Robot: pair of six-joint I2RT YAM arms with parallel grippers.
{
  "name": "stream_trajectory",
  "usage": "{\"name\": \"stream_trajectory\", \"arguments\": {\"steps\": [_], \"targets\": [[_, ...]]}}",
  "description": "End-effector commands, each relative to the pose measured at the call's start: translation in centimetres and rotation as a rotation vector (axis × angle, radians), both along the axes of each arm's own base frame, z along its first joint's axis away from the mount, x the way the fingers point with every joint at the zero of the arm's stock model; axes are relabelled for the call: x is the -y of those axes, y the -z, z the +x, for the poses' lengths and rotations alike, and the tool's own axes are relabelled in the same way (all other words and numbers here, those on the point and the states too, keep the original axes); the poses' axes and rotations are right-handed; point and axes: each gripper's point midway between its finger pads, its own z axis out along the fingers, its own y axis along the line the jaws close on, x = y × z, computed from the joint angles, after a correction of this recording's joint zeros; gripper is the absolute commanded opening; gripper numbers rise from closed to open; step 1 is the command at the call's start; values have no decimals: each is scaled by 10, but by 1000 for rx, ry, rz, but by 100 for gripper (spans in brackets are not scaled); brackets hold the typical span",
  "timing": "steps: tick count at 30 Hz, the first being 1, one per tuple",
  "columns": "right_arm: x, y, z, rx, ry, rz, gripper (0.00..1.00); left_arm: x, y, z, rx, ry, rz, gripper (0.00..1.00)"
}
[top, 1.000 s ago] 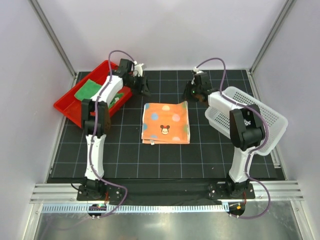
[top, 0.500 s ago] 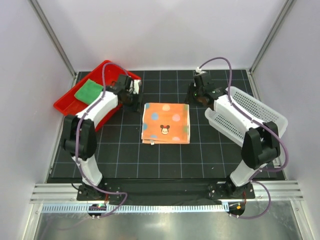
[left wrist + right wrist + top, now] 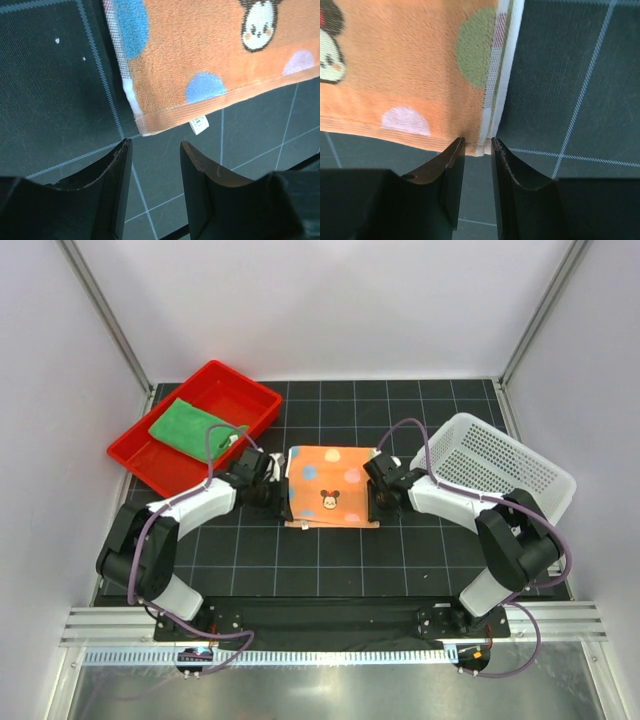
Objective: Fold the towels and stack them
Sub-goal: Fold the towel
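Note:
The orange polka-dot towel [image 3: 331, 485] lies flat in layers at the middle of the mat, a cartoon face on top. My left gripper [image 3: 268, 496] is low at its near left corner. In the left wrist view the towel [image 3: 210, 50] ends just ahead of my open left gripper [image 3: 152, 150], which has only mat between its fingers. My right gripper [image 3: 379, 502] is at the near right corner. There the towel [image 3: 410, 65] has its striped corner right at the tips of my right gripper [image 3: 477, 146], whose jaws stand narrowly apart. A green towel [image 3: 188, 425] lies folded in the red tray.
The red tray [image 3: 240, 398] sits at the back left of the black gridded mat. A white perforated basket [image 3: 500, 465] stands at the right, close beside the right arm. A small white label [image 3: 199, 123] sticks out under the towel's near edge.
Both arms came from the far side of the mat toward me and dropped low. The left gripper left the tray's edge; both grippers now sit at the orange towel's near corners.

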Motion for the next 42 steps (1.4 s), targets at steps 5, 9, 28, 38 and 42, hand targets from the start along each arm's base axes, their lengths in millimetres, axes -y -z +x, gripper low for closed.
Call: {"name": "stream_trajectory", "arguments": {"steps": [5, 9, 28, 38, 42], "targets": [[-1, -4, 5, 75, 33, 22, 34, -2, 1, 10, 56, -59, 10, 46], [-1, -7, 7, 80, 48, 31, 34, -6, -9, 20, 105, -95, 20, 48], [-2, -2, 6, 56, 76, 31, 26, 2, 10, 35, 60, -125, 27, 45], [-4, 0, 5, 58, 65, 39, 11, 6, 14, 31, 40, -99, 10, 24], [-4, 1, 7, 57, 64, 37, 5, 10, 13, 31, 31, -81, 0, 4]]}}
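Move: The orange towel's near-left corner lies about 1 cm ahead of the left fingertips and 2 cm below them. Its near-right corner is right under the open right fingers, about 1 cm down. On the towel, the mouse face lies about 8 cm ahead and 10 cm to the right of the left hand; the white tag is level with it and 4 cm to its right. The white basket lies some 11 cm ahead and 28 cm to the right of the right hand. The towel's left and right hems, close by the near corners, are taken between the fingertips. The left hand makes a small dip and shift left, then goes about 2 cm forward and 2 cm down onto the edge, turning some 5 degrees counter-clockwise, and closes almost shut. The right hand sinks about 1 cm, comes half of that back up, then stays at its corner while its fingers close to pinch the hem. ##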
